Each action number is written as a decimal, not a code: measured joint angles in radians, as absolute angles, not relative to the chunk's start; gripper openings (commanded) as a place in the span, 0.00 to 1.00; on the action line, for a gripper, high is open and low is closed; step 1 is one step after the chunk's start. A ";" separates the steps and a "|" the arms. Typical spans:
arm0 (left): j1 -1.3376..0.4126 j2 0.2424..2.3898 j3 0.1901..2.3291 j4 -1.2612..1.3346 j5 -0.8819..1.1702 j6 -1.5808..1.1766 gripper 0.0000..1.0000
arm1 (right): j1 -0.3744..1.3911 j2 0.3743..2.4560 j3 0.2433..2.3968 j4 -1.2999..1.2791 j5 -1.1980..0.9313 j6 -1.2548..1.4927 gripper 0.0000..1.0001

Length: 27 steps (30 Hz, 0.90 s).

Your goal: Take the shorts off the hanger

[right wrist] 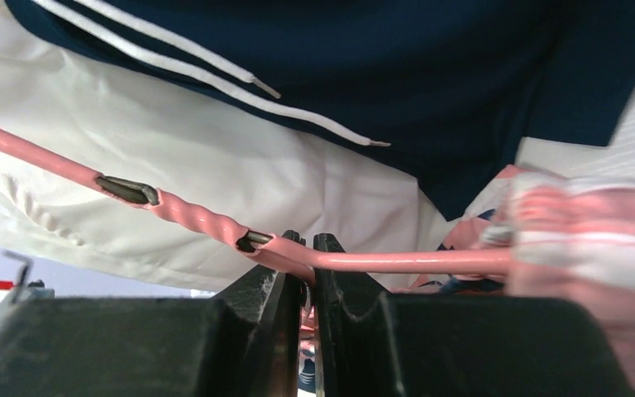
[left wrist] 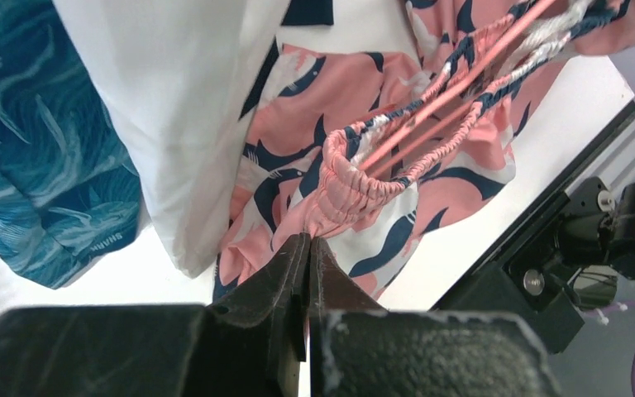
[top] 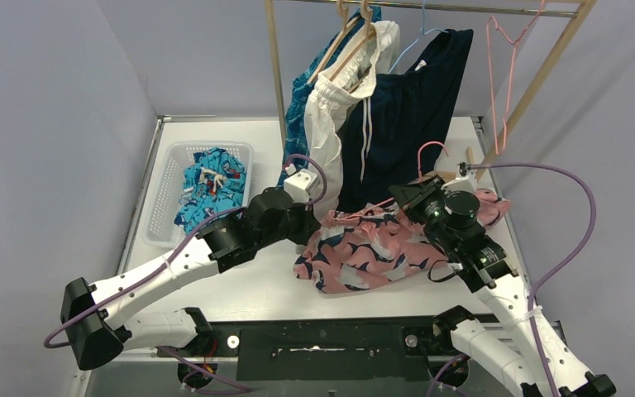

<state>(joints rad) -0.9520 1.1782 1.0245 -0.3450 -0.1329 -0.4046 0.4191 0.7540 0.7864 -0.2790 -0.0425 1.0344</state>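
Observation:
The pink-and-navy floral shorts (top: pixel 364 248) are held up over the table, their waistband (left wrist: pixel 355 178) still threaded on the pink hanger (right wrist: pixel 397 262). My left gripper (left wrist: pixel 309 241) is shut on the waistband's edge; in the top view the left gripper (top: pixel 318 223) is at the shorts' left end. My right gripper (right wrist: pixel 307 244) is shut on the hanger's wire near its twisted neck, at the shorts' upper right (top: pixel 420 184). Navy shorts (top: pixel 405 107), white drawstring shorts (top: pixel 331 116) and blue leaf-pattern shorts (top: pixel 302 107) hang on the rack. Teal print shorts (top: pixel 211 186) lie in the basket.
A white basket (top: pixel 161 190) stands at the back left of the table. The wooden rack's upright (top: pixel 277 74) rises behind the arms, with an empty pink hanger (top: pixel 504 50) and a light blue hanger (top: pixel 417 37) on its rail. The white shorts (left wrist: pixel 190 107) hang close to my left fingers.

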 measured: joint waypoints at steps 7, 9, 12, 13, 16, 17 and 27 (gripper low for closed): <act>-0.974 1.127 0.943 -0.331 -0.050 -0.388 0.00 | 0.418 0.694 0.786 -0.347 0.057 1.058 0.00; -0.988 1.114 0.926 -0.331 -0.027 -0.383 0.00 | 0.418 0.689 0.786 -0.358 0.064 1.064 0.00; -1.012 1.111 0.920 -0.332 -0.009 -0.380 0.00 | 0.418 0.691 0.786 -0.361 0.062 1.069 0.00; -1.021 1.113 0.920 -0.332 -0.011 -0.379 0.00 | 0.417 0.692 0.786 -0.361 0.058 1.073 0.00; -1.048 1.129 0.921 -0.333 -0.031 -0.381 0.00 | 0.412 0.691 0.785 -0.360 0.041 1.086 0.00; -1.058 1.141 0.921 -0.336 -0.045 -0.384 0.00 | 0.411 0.691 0.785 -0.360 0.034 1.087 0.00; -1.044 1.153 0.900 -0.385 -0.219 -0.500 0.00 | 0.408 0.658 0.768 -0.329 -0.104 1.073 0.00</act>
<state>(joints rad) -1.0439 1.1534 0.8997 -0.3847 -0.2192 -0.5003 0.4080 0.6579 0.7681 -0.3294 -0.1036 1.0733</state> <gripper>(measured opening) 0.009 0.080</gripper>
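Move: Already pinched in the left fingers is the left end of the pink shorts' waistband; the pink hanger's left end lies about 3 cm ahead of that hand, 4 cm to its right and 1 cm above. The hem of the white trousers is some 6 cm ahead, 1 cm left and 6 cm below, and the heap of pink shorts 18 cm right, level with it, 10 cm below. From the right hand, still on the hanger's neck, the waistband's right part is level ahead, 3 cm right and 6 cm below. Pulling the pinched waistband back towards the base and somewhat down, about 5 cm, the left hand draws it away from the hanger's left end, then sinks a further 3 cm while easing forward about 2 cm and left. The right hand keeps its grip on the hanger's neck, swings about 2 cm right, then returns left and draws back some 2 cm. Both grippers stay shut. ##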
